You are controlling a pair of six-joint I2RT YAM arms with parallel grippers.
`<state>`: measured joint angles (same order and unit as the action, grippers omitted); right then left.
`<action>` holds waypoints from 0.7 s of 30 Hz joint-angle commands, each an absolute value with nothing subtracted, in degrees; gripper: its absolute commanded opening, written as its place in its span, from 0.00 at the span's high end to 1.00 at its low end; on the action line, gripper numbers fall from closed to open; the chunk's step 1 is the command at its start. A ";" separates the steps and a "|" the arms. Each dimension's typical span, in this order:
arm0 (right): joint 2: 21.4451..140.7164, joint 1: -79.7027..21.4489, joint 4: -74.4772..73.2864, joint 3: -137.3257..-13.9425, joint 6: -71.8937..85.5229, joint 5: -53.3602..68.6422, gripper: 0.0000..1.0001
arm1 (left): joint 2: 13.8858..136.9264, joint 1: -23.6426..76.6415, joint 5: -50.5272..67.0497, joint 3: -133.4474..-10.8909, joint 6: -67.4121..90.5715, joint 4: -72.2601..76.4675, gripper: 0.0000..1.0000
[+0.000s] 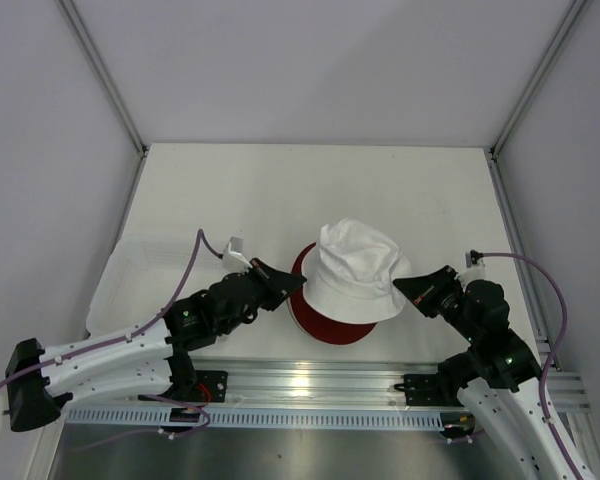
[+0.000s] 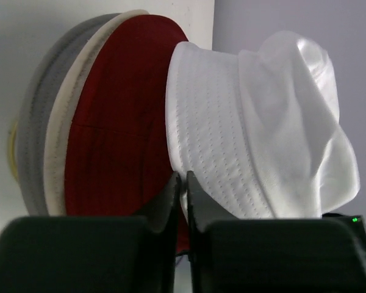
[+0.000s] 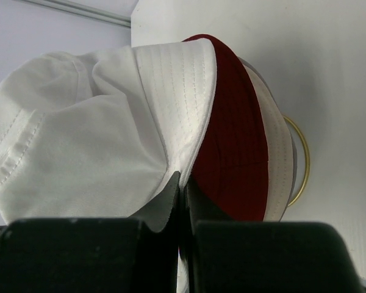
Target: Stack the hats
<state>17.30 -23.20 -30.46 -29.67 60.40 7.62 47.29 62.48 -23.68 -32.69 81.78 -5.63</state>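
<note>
The white hat (image 1: pixel 354 272) sits crown-up over the dark red hat (image 1: pixel 332 328), whose brim shows at its left and front. In the left wrist view the white hat (image 2: pixel 262 128) covers the red hat (image 2: pixel 119 122), which lies on the beige hat (image 2: pixel 55 140) on top of a grey hat. My left gripper (image 1: pixel 298 283) is shut on the white hat's left brim (image 2: pixel 183 177). My right gripper (image 1: pixel 400 285) is shut on the white hat's right brim (image 3: pixel 182 177). The red hat (image 3: pixel 235 152) and beige hat (image 3: pixel 277 165) show below it in the right wrist view.
A shallow clear plastic tray (image 1: pixel 130 272) lies at the table's left edge, beside my left arm. A metal rail (image 1: pixel 330 385) runs along the near edge. Grey walls close in the back and sides.
</note>
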 commanded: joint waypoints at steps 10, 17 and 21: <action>17.40 -23.03 -28.66 -30.41 58.10 3.60 1.00 | 40.88 62.40 -28.21 -33.13 63.14 3.16 0.99; 17.49 -23.12 -23.47 -29.53 51.07 5.88 1.00 | 39.11 62.49 -25.94 -29.56 45.98 9.12 0.99; 16.96 -23.11 -23.03 -28.39 47.91 6.15 1.00 | 38.58 62.49 -25.04 -27.16 44.38 10.47 0.99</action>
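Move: The left hand is at the left edge of the white hat's brim, with the hat's middle about 11 cm to its right and 1 cm ahead, roughly 2 cm higher. The right hand already grips the opposite edge, the hat's middle some 9 cm to its left and 1 cm ahead. Below lies the red hat topping the stack, 8 cm right of the left hand, 1 cm back and about 7 cm lower; the beige hat sits directly under it, 2 cm lower still. Up goes the left hand once its fingers have shut the rest of the way and pinched the left edge of the white brim. It raises that edge about 5 cm and draws it 2 cm left, away from the right hand, fingers tilting up some 25 degrees, then sinks slightly at the end. The right hand keeps its pinch on the other edge, easing a centimetre forward and tipping up a little. ##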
